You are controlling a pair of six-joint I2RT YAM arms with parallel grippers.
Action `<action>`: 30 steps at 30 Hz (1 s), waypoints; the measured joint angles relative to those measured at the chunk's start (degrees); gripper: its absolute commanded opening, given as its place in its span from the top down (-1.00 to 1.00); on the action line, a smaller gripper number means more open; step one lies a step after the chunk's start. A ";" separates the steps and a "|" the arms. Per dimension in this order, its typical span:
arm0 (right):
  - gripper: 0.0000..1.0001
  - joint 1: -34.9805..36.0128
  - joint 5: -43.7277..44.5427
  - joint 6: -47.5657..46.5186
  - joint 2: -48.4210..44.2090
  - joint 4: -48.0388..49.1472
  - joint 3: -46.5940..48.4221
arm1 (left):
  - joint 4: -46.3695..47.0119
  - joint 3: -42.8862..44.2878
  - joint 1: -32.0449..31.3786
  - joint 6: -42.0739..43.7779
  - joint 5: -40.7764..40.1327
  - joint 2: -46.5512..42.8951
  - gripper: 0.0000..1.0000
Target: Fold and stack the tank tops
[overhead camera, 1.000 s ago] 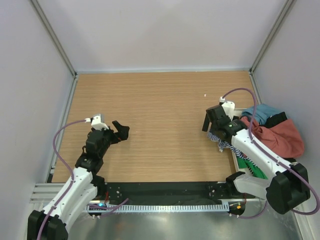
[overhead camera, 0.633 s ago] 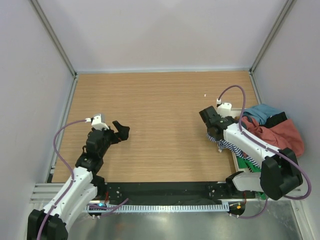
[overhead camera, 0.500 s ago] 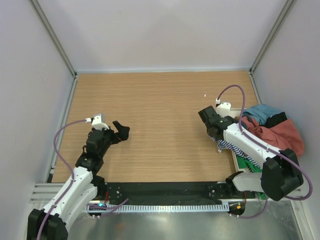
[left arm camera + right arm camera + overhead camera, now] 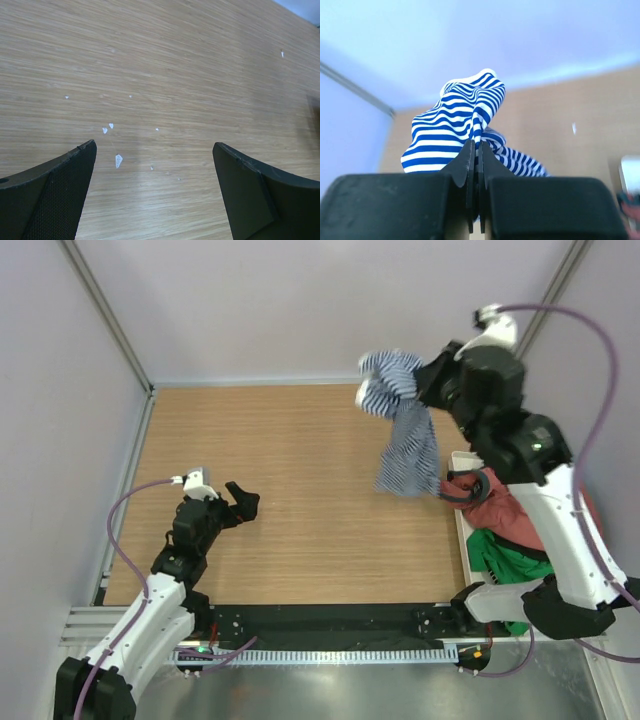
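Observation:
A navy-and-white striped tank top (image 4: 402,425) hangs high in the air over the right half of the table, bunched at the top. My right gripper (image 4: 425,383) is shut on its upper fold; in the right wrist view the striped tank top (image 4: 457,120) is pinched between the closed fingers of the right gripper (image 4: 476,145). A rust-red tank top (image 4: 505,510) lies in the pile at the right edge, partly hidden by the arm. My left gripper (image 4: 243,500) rests low at the left, open and empty; in the left wrist view the left gripper (image 4: 152,152) frames bare wood.
A green cloth (image 4: 505,558) lies in the pile by the right wall, under the red one. Small white scraps (image 4: 118,160) dot the wooden table (image 4: 290,470). Grey walls enclose the table on three sides.
My right gripper shut on the striped tank top at the pile and lifted it high, up and toward the back. The left arm stayed still.

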 measured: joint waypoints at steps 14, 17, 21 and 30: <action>0.97 0.17 -11.30 -4.81 2.34 2.21 12.57 | -0.22 0.00 0.00 -0.17 -0.52 -0.52 -0.99; 0.98 1.09 -15.52 -5.03 5.77 3.72 6.75 | -0.66 0.00 0.00 -0.22 -1.07 -1.90 -0.99; 0.98 4.35 -21.73 -5.46 12.41 3.91 3.37 | -1.07 0.00 0.00 -0.24 -1.81 -4.07 -0.99; 0.98 10.91 -33.64 -4.52 14.86 14.80 3.80 | -3.80 -0.02 0.00 -1.16 -4.63 -9.90 -0.96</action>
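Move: The striped tank top is already pinched in the right hand, high up. The open table middle lies about 24 cm to that hand's left, 2 cm farther out and 42 cm below; the clothes bin sits roughly 31 cm to its right, 5 cm nearer and 37 cm lower. The left gripper waits some 39 cm left of it, 6 cm back and 30 cm lower. From the left hand, the hanging tank top is about 34 cm right, 6 cm ahead and 22 cm up. The tank top, kept in the shut right fingers, is flicked up about 14 cm and slightly back, then swept left and down towards the table middle, with a small rise again at the end; the right hand finishes some 20 cm left of its start, turned about 45 degrees counter-clockwise. Late on, the open left hand lifts 3 cm, its fingers tipping up slightly. ##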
